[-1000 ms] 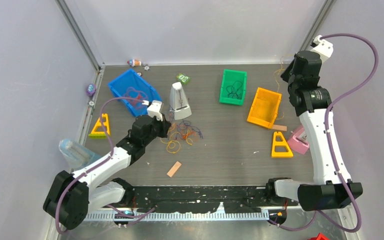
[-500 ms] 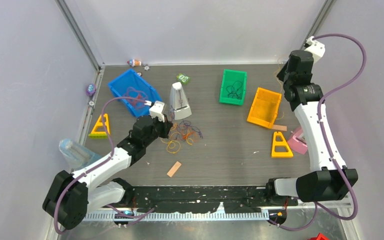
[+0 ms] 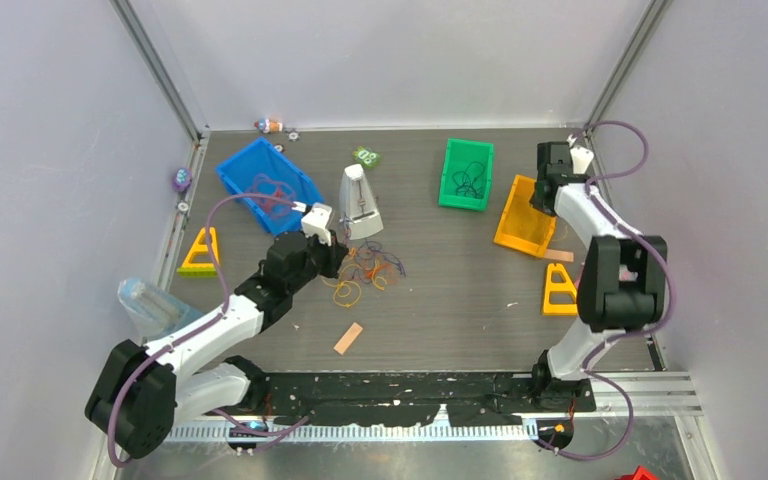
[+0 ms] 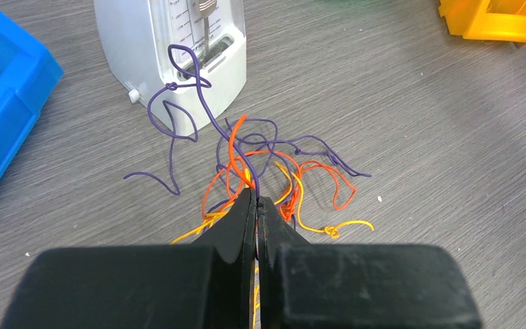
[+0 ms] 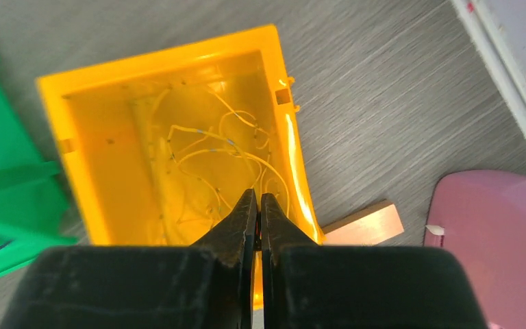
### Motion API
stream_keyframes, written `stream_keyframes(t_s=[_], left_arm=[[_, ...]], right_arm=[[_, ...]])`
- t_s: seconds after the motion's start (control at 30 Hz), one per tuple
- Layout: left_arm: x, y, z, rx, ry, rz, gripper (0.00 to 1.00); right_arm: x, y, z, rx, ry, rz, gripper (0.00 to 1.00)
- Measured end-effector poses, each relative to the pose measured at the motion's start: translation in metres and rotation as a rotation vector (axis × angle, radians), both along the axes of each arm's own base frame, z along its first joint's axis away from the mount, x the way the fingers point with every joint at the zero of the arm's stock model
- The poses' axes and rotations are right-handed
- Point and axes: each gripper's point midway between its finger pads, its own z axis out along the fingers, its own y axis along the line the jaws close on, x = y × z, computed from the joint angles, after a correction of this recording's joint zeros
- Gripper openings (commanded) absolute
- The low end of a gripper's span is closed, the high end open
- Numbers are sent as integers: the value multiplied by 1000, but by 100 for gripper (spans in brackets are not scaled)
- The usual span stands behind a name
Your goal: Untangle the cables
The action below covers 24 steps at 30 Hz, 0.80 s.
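A tangle of thin purple, orange and yellow cables (image 3: 368,268) lies on the grey table in front of a white metronome (image 3: 359,200). My left gripper (image 3: 338,254) sits at the tangle's near-left edge. In the left wrist view it (image 4: 255,197) is shut, with purple and orange strands (image 4: 236,147) running into its tips. My right gripper (image 3: 542,200) hangs over the orange bin (image 3: 516,236) at the back right. In the right wrist view it (image 5: 257,195) is shut, and thin yellow cables (image 5: 212,147) lying in the bin (image 5: 164,58) run up to its tips.
A blue bin (image 3: 245,172) holding red cables stands at the back left, and a green bin (image 3: 466,190) holding black cables at the back centre. Yellow triangular blocks (image 3: 200,252) (image 3: 562,290), a pink object (image 5: 493,240), wooden blocks (image 3: 348,338) (image 5: 363,226) and a clear bottle (image 3: 145,300) lie around.
My right arm has folded down from high at the back right, bringing its gripper low over the orange bin. The left arm and the tangle have barely moved.
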Motion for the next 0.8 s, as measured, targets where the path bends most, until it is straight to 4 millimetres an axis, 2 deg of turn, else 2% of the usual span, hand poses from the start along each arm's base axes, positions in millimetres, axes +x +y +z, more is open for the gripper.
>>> stream_keyframes(t_s=[0.23, 0.3, 0.37, 0.4, 0.47, 0.57, 0.63, 0.7, 0.73, 0.8], left_arm=[[-1, -1, -2, 2, 5, -8, 0], [-1, -2, -3, 3, 8, -11, 0], [-2, -3, -4, 5, 12, -15, 0], [-2, -4, -4, 5, 13, -18, 0], [-3, -5, -5, 6, 14, -25, 0], [-5, -8, -5, 1, 16, -43, 0], [-7, -10, -4, -4, 17, -56, 0], [-8, -12, -3, -11, 15, -70, 0], [-8, -13, -2, -14, 13, -74, 0], [-8, -14, -1, -18, 9, -78, 0]], right_arm=[[10, 9, -82, 53, 211, 27, 5], [7, 13, -95, 75, 245, 36, 10], [10, 16, -91, 91, 235, 46, 18], [12, 18, -90, 96, 226, 50, 31], [11, 21, -82, 109, 212, 69, 46], [9, 24, -55, 98, 160, 89, 58], [6, 26, -26, 83, 96, 105, 68], [3, 32, 5, 66, 25, 130, 90], [0, 39, 25, 53, -26, 159, 97], [-5, 58, 51, 43, -96, 218, 96]])
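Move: The right hand still grips the yellow cable, which already hangs into the orange box; the box's middle is about 4 cm ahead, neither left nor right, and 9 cm below. The green box stands roughly 16 cm ahead and 15 cm left of this hand, the wooden block 4 cm back and 7 cm right, both on the table. From the left hand, the orange box lies about 20 cm ahead, 43 cm right and 11 cm lower. Right hand sinks about 10 cm into the orange box, then opens wide, releasing yellow cable, rising 15 cm. ##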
